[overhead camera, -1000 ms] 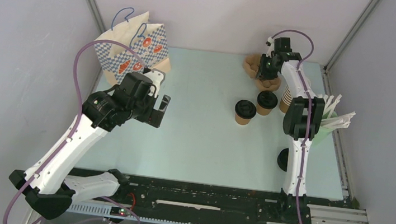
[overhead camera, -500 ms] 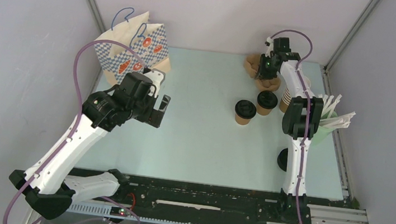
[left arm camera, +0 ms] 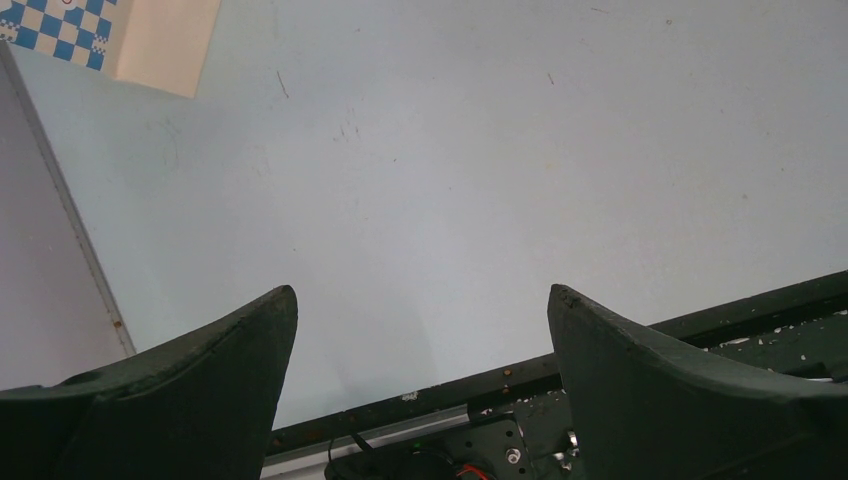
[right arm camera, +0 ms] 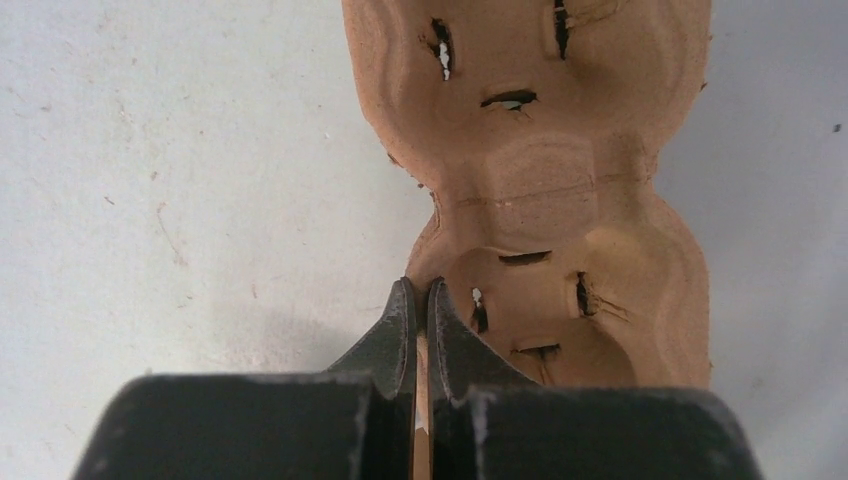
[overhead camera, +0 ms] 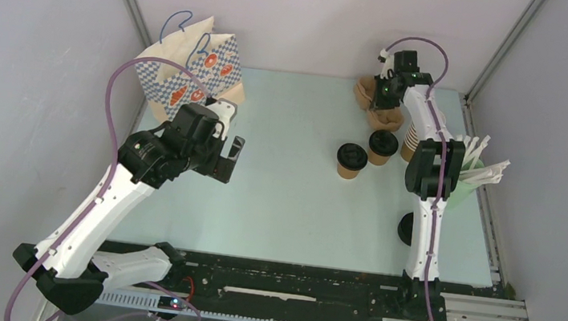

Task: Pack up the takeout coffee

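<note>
Two lidded takeout coffee cups [overhead camera: 352, 159] [overhead camera: 383, 145] stand upright on the table, right of centre. Behind them lies a brown pulp cup carrier [overhead camera: 367, 96] [right arm camera: 560, 180] with two wells. My right gripper [overhead camera: 383, 101] [right arm camera: 421, 291] is shut on the carrier's near rim, the thin edge pinched between its fingers. My left gripper [overhead camera: 229, 157] [left arm camera: 421, 300] hangs open over bare table at the left, with nothing between its fingers. It is near a checked paper bag [overhead camera: 192, 71] [left arm camera: 150, 40].
A stack of lidless brown cups [overhead camera: 410, 143] stands beside the right arm. A green holder of white wrapped sticks [overhead camera: 479, 173] sits at the right edge. A black lid lies by the right arm's lower link. Grey walls enclose three sides.
My right gripper's jaws have closed on the carrier's rim, and the gripper has shifted slightly towards the back. The left arm has not moved.
</note>
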`<state>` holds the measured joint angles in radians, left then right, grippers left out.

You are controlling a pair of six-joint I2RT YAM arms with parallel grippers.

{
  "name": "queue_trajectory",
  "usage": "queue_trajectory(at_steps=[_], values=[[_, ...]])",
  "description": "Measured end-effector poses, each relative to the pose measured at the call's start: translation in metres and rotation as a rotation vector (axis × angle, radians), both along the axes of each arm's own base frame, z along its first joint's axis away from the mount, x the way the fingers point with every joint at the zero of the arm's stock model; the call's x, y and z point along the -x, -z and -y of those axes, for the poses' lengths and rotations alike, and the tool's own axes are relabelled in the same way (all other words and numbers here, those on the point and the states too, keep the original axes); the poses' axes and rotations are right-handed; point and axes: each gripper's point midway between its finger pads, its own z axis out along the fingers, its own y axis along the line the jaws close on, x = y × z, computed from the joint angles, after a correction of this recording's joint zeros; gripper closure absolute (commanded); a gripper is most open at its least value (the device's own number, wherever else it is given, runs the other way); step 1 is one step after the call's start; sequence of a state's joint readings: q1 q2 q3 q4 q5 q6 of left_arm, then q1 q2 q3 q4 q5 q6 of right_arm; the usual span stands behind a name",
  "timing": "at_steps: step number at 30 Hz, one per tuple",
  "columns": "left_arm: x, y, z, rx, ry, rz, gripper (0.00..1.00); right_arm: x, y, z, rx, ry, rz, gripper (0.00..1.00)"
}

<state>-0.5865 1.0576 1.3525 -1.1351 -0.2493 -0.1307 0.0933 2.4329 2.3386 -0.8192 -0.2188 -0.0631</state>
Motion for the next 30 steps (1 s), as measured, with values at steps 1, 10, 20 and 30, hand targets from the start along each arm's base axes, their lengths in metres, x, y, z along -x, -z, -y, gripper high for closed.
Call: queue_trajectory(at_steps=[1, 10, 20, 30], values=[[0.000, 0.000, 0.000, 0.000, 0.000, 0.000, 0.00, 0.000, -0.001, -0.001, 0.011, -0.010, 0.005, 1.00], [0.000, 0.000, 0.000, 0.001, 0.002, -0.003, 0.00, 0.005, -0.011, -0.004, 0.335, -0.047, 0.080, 1.00], [0.001, 0.001, 0.001, 0.003, 0.008, -0.007, 0.00, 0.007, -0.013, -0.018, 0.549, -0.109, 0.124, 1.00], [-0.003, -0.005, -0.002, 0.000, -0.017, 0.009, 0.00, 0.004, -0.050, -0.001, 0.540, -0.021, 0.171, 1.00]])
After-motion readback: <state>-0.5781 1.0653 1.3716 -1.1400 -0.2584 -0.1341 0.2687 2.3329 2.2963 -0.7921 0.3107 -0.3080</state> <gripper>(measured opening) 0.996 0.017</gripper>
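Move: The upper drink carrier of the nested pair is already in my right hand by its left rim. Its middle lies about 4 cm ahead, 2 cm right and 2 cm below. The nearer lidded coffee stands some 9 cm back and 5 cm right. The second coffee is about 15 cm back and 4 cm left, the cup stack some 6 cm back and 15 cm right. From my left hand the carrier is roughly 37 cm ahead, 40 cm right and 18 cm lower. With my right fingers kept shut on the carrier's rim, I roll the hand about 30 degrees so its left side drops, rising slightly and swinging a couple of centimetres left and back again. Then I pull the rim straight up, away from the carrier underneath, ending about 5 cm higher. ##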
